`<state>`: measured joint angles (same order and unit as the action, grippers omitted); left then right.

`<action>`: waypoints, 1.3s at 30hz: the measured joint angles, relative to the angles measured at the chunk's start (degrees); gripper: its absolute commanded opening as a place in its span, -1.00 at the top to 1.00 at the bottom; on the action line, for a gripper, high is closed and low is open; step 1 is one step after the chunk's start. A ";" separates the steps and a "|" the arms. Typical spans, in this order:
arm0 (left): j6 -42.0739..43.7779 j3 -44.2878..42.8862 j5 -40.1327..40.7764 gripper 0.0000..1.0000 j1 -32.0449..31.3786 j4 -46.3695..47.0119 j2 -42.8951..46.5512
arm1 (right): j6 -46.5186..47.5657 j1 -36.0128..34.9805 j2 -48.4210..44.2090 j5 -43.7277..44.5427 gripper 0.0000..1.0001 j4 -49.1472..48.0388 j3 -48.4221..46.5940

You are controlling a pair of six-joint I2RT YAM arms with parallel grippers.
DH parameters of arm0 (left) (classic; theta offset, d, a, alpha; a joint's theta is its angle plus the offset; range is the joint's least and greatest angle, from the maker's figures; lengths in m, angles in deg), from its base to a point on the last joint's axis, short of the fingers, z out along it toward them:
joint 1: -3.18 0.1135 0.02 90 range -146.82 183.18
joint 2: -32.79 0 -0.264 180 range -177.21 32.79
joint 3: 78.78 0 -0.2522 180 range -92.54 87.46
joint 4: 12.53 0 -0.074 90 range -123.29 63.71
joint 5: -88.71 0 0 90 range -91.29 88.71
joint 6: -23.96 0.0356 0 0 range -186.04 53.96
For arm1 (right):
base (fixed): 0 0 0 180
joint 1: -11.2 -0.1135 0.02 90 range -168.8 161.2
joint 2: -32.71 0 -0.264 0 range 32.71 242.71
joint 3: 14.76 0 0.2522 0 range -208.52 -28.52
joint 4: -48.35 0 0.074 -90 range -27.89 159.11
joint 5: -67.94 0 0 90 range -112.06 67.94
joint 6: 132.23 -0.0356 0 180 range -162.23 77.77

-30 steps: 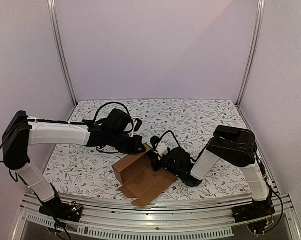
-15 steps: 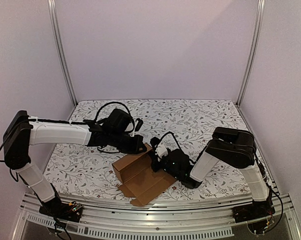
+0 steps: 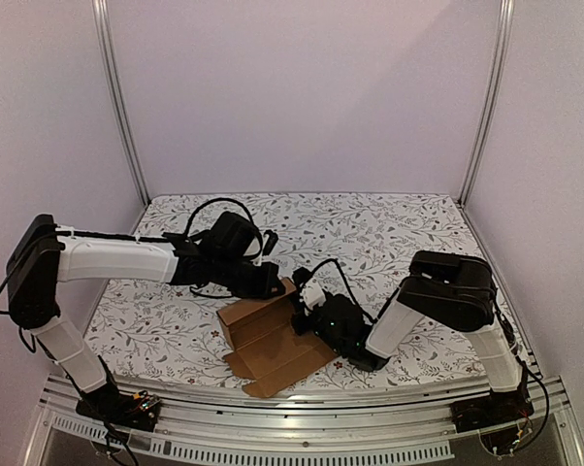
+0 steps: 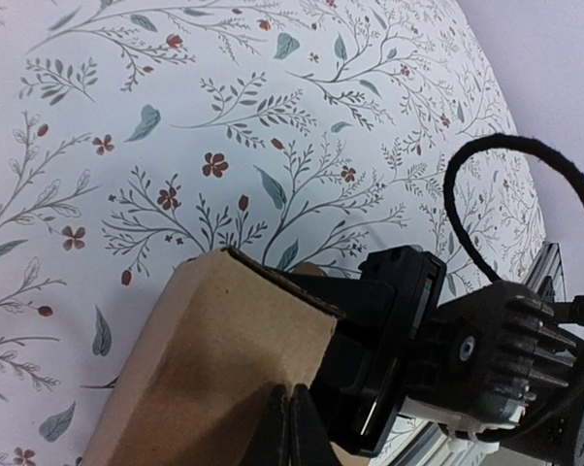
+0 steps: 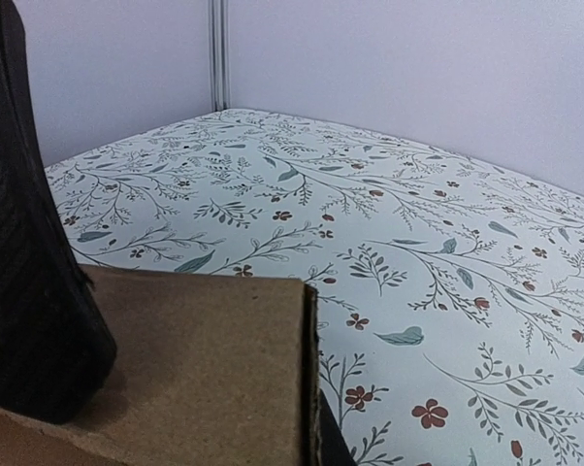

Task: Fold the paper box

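The paper box (image 3: pixel 273 338) is a brown cardboard piece, partly folded, lying near the table's front edge with its flaps spread forward. In the left wrist view its upright panel (image 4: pixel 224 359) fills the lower left. My left gripper (image 4: pixel 290 427) is shut with nothing between its fingers, its tips pressed against that panel; from above it sits at the box's back edge (image 3: pixel 271 283). My right gripper (image 3: pixel 307 313) is at the box's right end. In the right wrist view it (image 5: pixel 313 432) is shut on a cardboard wall (image 5: pixel 195 369), one dark finger (image 5: pixel 333 445) showing beside the wall's edge.
The floral tablecloth (image 3: pixel 370 233) covers the table. A metal rail (image 3: pixel 302 398) runs along the front edge just below the box's flaps. Purple walls and metal posts (image 3: pixel 117 107) enclose the back and sides. The left arm's black body (image 5: pixel 25 252) stands close at the right wrist camera's left.
My right gripper has closed onto the box's wall and shifted slightly left and forward. The box's front flaps have swung a little to the left. The left arm has barely moved.
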<state>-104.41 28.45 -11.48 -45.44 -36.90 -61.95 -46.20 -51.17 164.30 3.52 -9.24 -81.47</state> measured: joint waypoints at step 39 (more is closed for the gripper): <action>0.17 2.60 -18.36 1.00 9.16 18.71 -12.96 | -0.07 -1.16 -0.26 -4.79 1.00 -6.64 4.90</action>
<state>-104.24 31.05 -29.84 -36.28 -18.19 -74.91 -46.26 -52.33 164.03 -1.27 -15.88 -76.57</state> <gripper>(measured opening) 0.002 0.028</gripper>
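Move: Just ahead of the left hand, whose shut fingers are at the box's top panel, the far right corner of the box lies about 2 cm farther out, 3 cm to the right and 3 cm lower. From that hand the raised outer wall's middle is some 6 cm left, 3 cm back and 4 cm down; the floor panel is roughly 13 cm back, 1 cm right and 9 cm down. From the right hand, pinching the box's right end, the corner is about 4 cm ahead, 1 cm left and 2 cm up. Hopping over the far fold, the shut left hand rises about 6 cm while going forward and a little left, then drops some 11 cm, easing back and right, down behind the outer wall by its right corner; there its fingers swing flatter towards the right. Meanwhile the right hand keeps its pinch and draws the box back nearly 3 cm, turning slightly counter-clockwise. ##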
